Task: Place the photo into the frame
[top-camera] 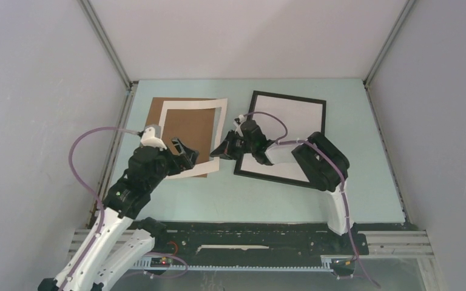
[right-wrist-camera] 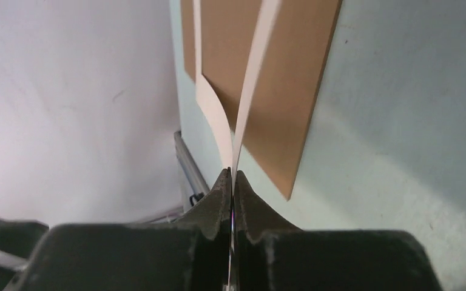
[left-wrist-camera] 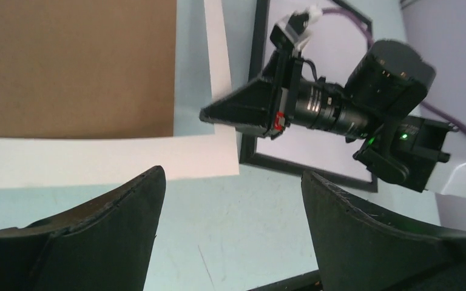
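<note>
The black frame (top-camera: 289, 96) lies flat at the right of the table, its inside showing white. The photo is not in view. A white mat (top-camera: 194, 105) with a cut-out window lies on a brown cardboard board (top-camera: 185, 127) at the left. My right gripper (top-camera: 213, 153) is shut on the mat's right edge near its front corner, and that edge is lifted and bowed. In the right wrist view the jaws (right-wrist-camera: 232, 176) pinch the thin white sheet (right-wrist-camera: 253, 73). My left gripper (top-camera: 185, 153) hovers open over the mat's front strip (left-wrist-camera: 97, 160), with nothing between its fingers (left-wrist-camera: 232, 176).
The right arm's elbow (top-camera: 321, 160) hangs over the frame's front right corner. Grey enclosure walls stand on three sides, with an aluminium post (top-camera: 112, 51) at the left. A black base rail (top-camera: 249, 233) runs along the near edge. Bare green table (top-camera: 267, 200) lies in front.
</note>
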`<state>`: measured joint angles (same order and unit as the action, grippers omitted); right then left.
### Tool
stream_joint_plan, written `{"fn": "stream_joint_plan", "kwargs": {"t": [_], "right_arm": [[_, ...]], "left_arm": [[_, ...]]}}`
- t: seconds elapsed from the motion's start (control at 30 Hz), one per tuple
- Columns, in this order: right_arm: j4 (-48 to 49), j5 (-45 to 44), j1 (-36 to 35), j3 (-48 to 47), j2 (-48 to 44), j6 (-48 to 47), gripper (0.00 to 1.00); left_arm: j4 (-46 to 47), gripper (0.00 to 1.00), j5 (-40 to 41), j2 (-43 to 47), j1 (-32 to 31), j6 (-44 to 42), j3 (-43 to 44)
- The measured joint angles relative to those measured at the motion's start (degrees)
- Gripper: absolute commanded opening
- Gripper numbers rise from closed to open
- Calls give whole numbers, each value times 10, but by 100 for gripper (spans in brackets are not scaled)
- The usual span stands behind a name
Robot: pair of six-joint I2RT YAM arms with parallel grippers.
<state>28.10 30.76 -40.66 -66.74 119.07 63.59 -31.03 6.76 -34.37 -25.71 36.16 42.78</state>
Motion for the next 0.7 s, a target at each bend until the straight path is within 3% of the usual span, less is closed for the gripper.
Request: {"fn": "stream_joint_plan", "kwargs": {"t": [0.13,0.23,0.3,0.37,0.5,0.7], "right_arm": [[-40,-49,-20,-46,23,-5,55],[-90,-78,-32,-87,22,-30,78],[-136,-101,-35,-96,9,-53,88],[-203,-125,-35,-95,-13,-84,93],[-320,-172,-22,-83,-78,-148,95],[-409,-208,61,15,-225,-219,88]], "left_arm": [[5,90,-18,-33,0,3,-9],[21,90,-30,-45,0,7,-9],[36,90,-40,-50,0,13,-9],[55,90,-57,-62,0,19,-10],[95,91,-100,-106,0,38,-17],[161,91,-163,-233,-15,76,-17]]}}
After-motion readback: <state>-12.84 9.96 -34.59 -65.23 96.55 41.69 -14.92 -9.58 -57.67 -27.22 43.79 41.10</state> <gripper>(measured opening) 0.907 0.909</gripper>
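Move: The right hand, fingers shut on the white mat's right edge, has the middle of the brown board some 13 cm to its left, 7 cm ahead and roughly 6 cm below. The mat's own middle is about 9 cm left and 7 cm ahead; the frame's middle is some 25 cm to the right and 6 cm ahead. From the left hand, the board's middle is about 8 cm left, 10 cm ahead and 20 cm down. The right fingers let go of the mat's edge, opening wide as the hand still eases 2 to 3 cm left over the brown board; it then swings back right, some 16 cm and speeding up, to the frame's left side, its fingertips tipping about 30 degrees further down. The open left hand sweeps about 8 cm right towards the frame, sinking some 6 cm and pitching down. ##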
